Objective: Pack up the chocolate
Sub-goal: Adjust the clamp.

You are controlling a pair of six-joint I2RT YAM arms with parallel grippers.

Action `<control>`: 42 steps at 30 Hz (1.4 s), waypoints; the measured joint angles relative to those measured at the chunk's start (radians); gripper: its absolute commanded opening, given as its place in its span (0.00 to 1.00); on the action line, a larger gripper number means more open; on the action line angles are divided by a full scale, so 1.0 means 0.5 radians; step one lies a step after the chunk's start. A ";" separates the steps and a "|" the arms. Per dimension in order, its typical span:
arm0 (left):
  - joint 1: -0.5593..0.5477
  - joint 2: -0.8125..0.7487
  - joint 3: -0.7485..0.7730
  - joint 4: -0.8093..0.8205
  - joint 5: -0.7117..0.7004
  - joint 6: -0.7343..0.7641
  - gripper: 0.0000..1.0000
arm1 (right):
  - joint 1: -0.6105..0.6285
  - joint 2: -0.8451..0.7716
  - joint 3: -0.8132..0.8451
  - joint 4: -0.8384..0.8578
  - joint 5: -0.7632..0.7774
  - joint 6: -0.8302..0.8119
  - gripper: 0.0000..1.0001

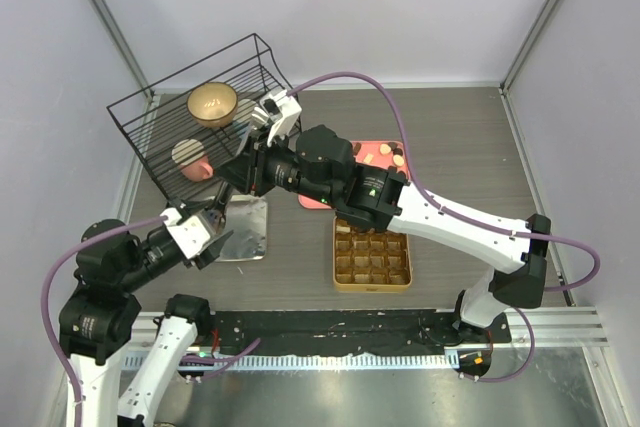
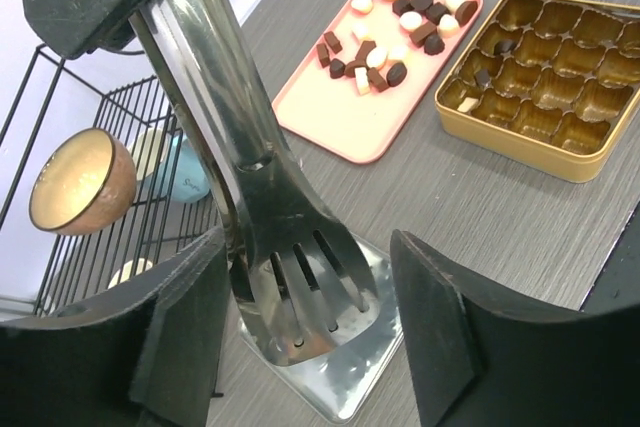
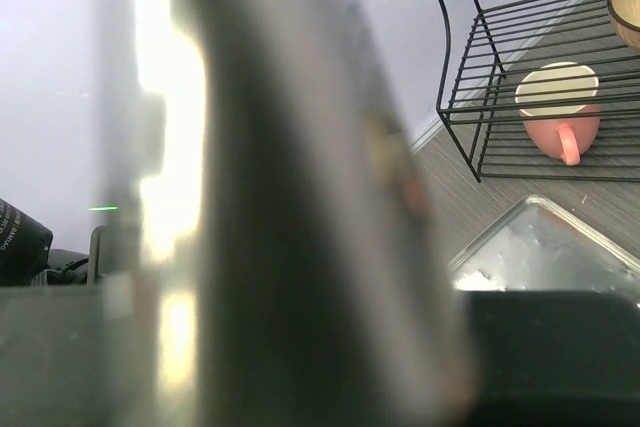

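The chocolate (image 2: 390, 27) lies as several small dark, brown and cream pieces on a pink tray (image 1: 385, 155). A few pieces sit in cells of the gold gridded tin (image 2: 540, 77), which stands near the front (image 1: 372, 257). My right gripper (image 1: 235, 179) reaches across to the left and is shut on the handle of steel slotted tongs (image 2: 270, 207); those tongs (image 3: 280, 197) fill its wrist view as a blur. My left gripper (image 2: 310, 347) is open, its fingers on either side of the tongs' head, with a gap showing on the right side.
A shiny flat steel plate (image 2: 370, 367) lies under the tongs' head on the table (image 1: 245, 232). A black wire rack (image 1: 200, 117) at the back left holds a gold bowl (image 1: 212, 104) and a pink cup (image 1: 195, 162).
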 measured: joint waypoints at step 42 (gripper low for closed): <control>0.002 0.020 -0.040 -0.066 -0.098 -0.110 0.15 | 0.148 -0.092 -0.153 0.016 0.272 -0.083 0.06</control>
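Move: The slotted head of the tongs hanging from the right gripper is already between the left gripper's open fingers, about 1 cm ahead of the left hand point, level sideways and some 1 cm below. From the right hand the head lies roughly 4 cm back, 2 cm left and 10 cm down. Down on the table, about 30 cm below the left hand, the metal tray is some 8 cm ahead and 2 cm left; the pink mug stands about 21 cm ahead, 9 cm left, 26 cm below. Keep the left gripper around the tongs' head while lowering it about 2 cm and tipping it slightly down: narrow its fingers partway, ease them open again, then close them until both tips pinch the head's side edges. With the right gripper keep hold of the tongs and draw them about 1.5 cm back and as much down. ##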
